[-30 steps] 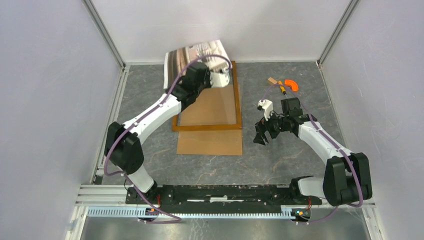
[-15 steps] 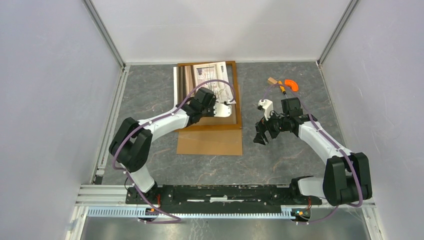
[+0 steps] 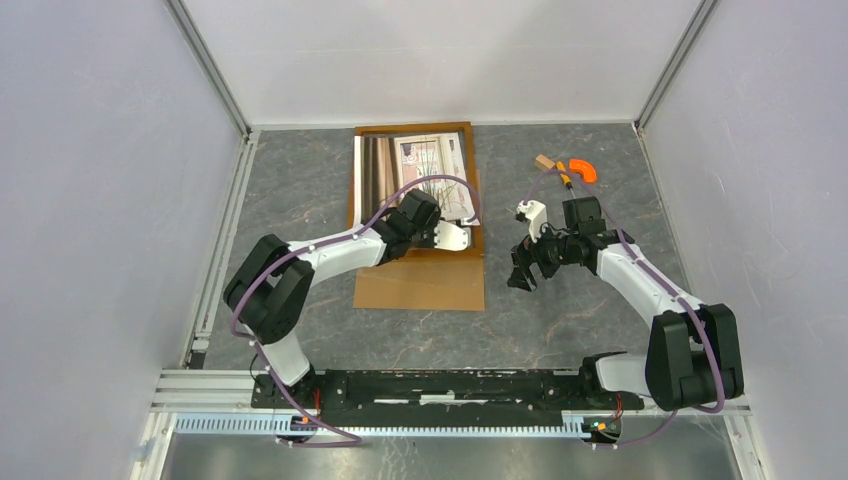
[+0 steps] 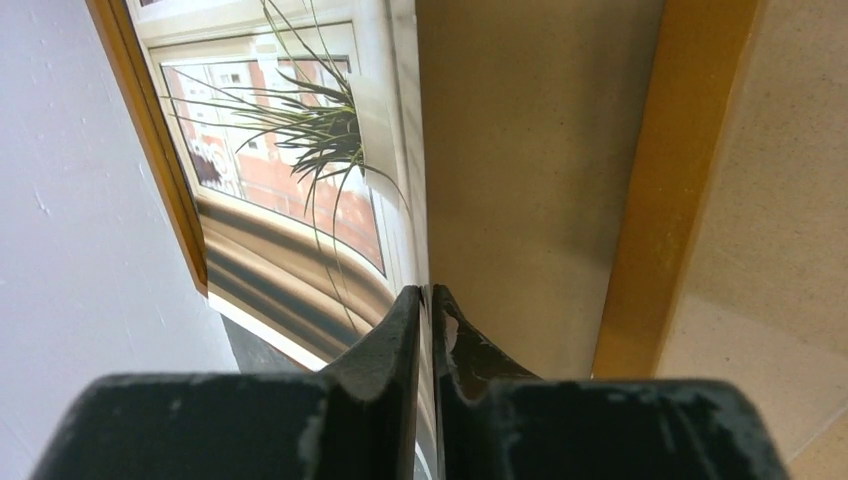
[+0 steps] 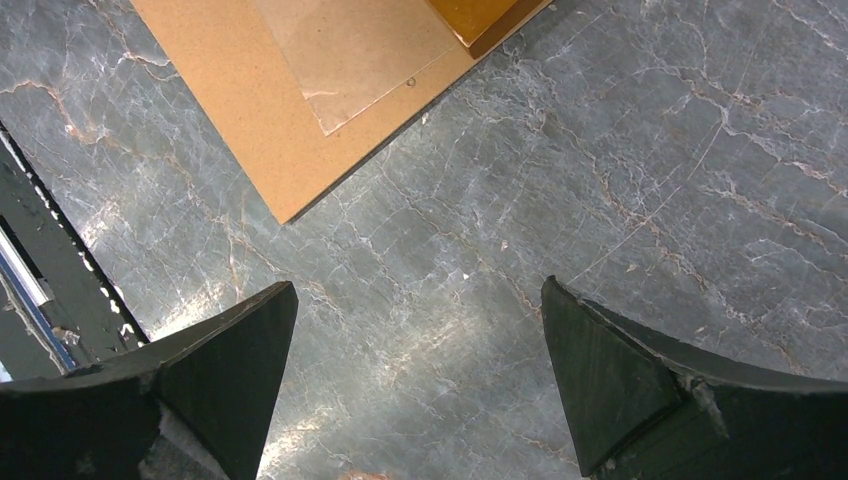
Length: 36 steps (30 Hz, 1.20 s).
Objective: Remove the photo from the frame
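The photo (image 3: 410,165), a window with brown curtains and a spiky plant, lies over the frame (image 3: 476,190), whose orange-brown border shows around it. My left gripper (image 3: 460,239) sits at the photo's near edge, around the middle. In the left wrist view its jaws (image 4: 430,292) pinch the thin edge of the photo (image 4: 290,150), which curves up from the frame (image 4: 660,180). My right gripper (image 3: 520,274) hangs open to the right of the frame. In the right wrist view the right gripper (image 5: 420,290) has only bare table between its fingertips.
A plain brown backing board (image 3: 420,285) lies just in front of the frame, with a clear sheet (image 5: 350,60) on it in the right wrist view. An orange curved piece (image 3: 582,170) and a small wooden block (image 3: 544,161) rest at the back right. Walls enclose three sides.
My left arm has drawn back from the rear wall toward me, bringing the raised photo down flat over the frame. The right arm has not moved.
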Motion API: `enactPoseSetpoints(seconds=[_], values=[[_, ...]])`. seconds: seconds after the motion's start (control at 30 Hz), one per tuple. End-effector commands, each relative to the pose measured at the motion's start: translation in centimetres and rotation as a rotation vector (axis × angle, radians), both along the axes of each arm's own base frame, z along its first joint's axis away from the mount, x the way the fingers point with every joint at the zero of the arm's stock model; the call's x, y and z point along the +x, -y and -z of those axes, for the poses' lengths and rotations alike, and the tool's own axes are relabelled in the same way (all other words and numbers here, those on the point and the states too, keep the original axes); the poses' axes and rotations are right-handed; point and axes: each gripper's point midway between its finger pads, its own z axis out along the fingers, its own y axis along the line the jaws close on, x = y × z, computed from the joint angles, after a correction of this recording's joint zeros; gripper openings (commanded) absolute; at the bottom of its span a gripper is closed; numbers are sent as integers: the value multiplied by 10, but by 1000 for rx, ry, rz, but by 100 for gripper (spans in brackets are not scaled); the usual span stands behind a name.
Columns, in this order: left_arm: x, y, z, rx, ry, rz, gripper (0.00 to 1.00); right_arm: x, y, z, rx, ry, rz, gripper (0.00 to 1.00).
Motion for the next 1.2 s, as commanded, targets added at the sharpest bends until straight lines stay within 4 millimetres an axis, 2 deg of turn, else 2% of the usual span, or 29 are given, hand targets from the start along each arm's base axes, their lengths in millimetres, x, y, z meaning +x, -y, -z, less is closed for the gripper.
enactPoseSetpoints(seconds=[0.0,0.23,0.4,0.57,0.67,0.8,0.87,0.97,1.03,1.1,1.17], values=[[-2,1,-14,-18,25,5,22,1,-2,-2,21,15,-11,98],[-41,-11,-22,10,-103,78,65,2,-2,-3,22,20,-9,98],[-68,-22,-44,-12,-197,70,99,2,-1,-6,17,32,-7,98],[-93,-29,-82,-108,-270,4,100,5,0,-16,11,54,-11,98],[-102,-33,-114,-218,-311,-61,100,14,1,-30,-2,87,-12,98],[-98,-47,-156,-384,-308,-199,100,35,5,-61,-30,170,1,98],[-90,-58,-178,-490,-307,-287,100,49,6,-86,-37,232,12,98],[-74,-90,-206,-696,-349,-454,100,67,12,-117,-53,313,42,98],[-63,-118,-215,-805,-354,-557,100,78,20,-132,-70,361,71,98],[-53,-151,-213,-885,-348,-677,100,90,33,-144,-86,398,109,98],[-46,-181,-201,-913,-343,-787,100,100,47,-148,-97,413,149,98]])
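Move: The left hand still pinches the photo by its lifted near edge; the photo's middle lies about 9 cm ahead, 2 cm left and 3 cm lower. The frame's middle is some 6 cm ahead, 2 cm left and 6 cm below, and the brown board's is 2 cm back, 1 cm left and 7 cm below. From the right hand the photo is roughly 17 cm ahead, 18 cm left and 7 cm down. Left fingers spread, release the photo, draw back, rise some 20 cm and swing left; the right rises forward. ##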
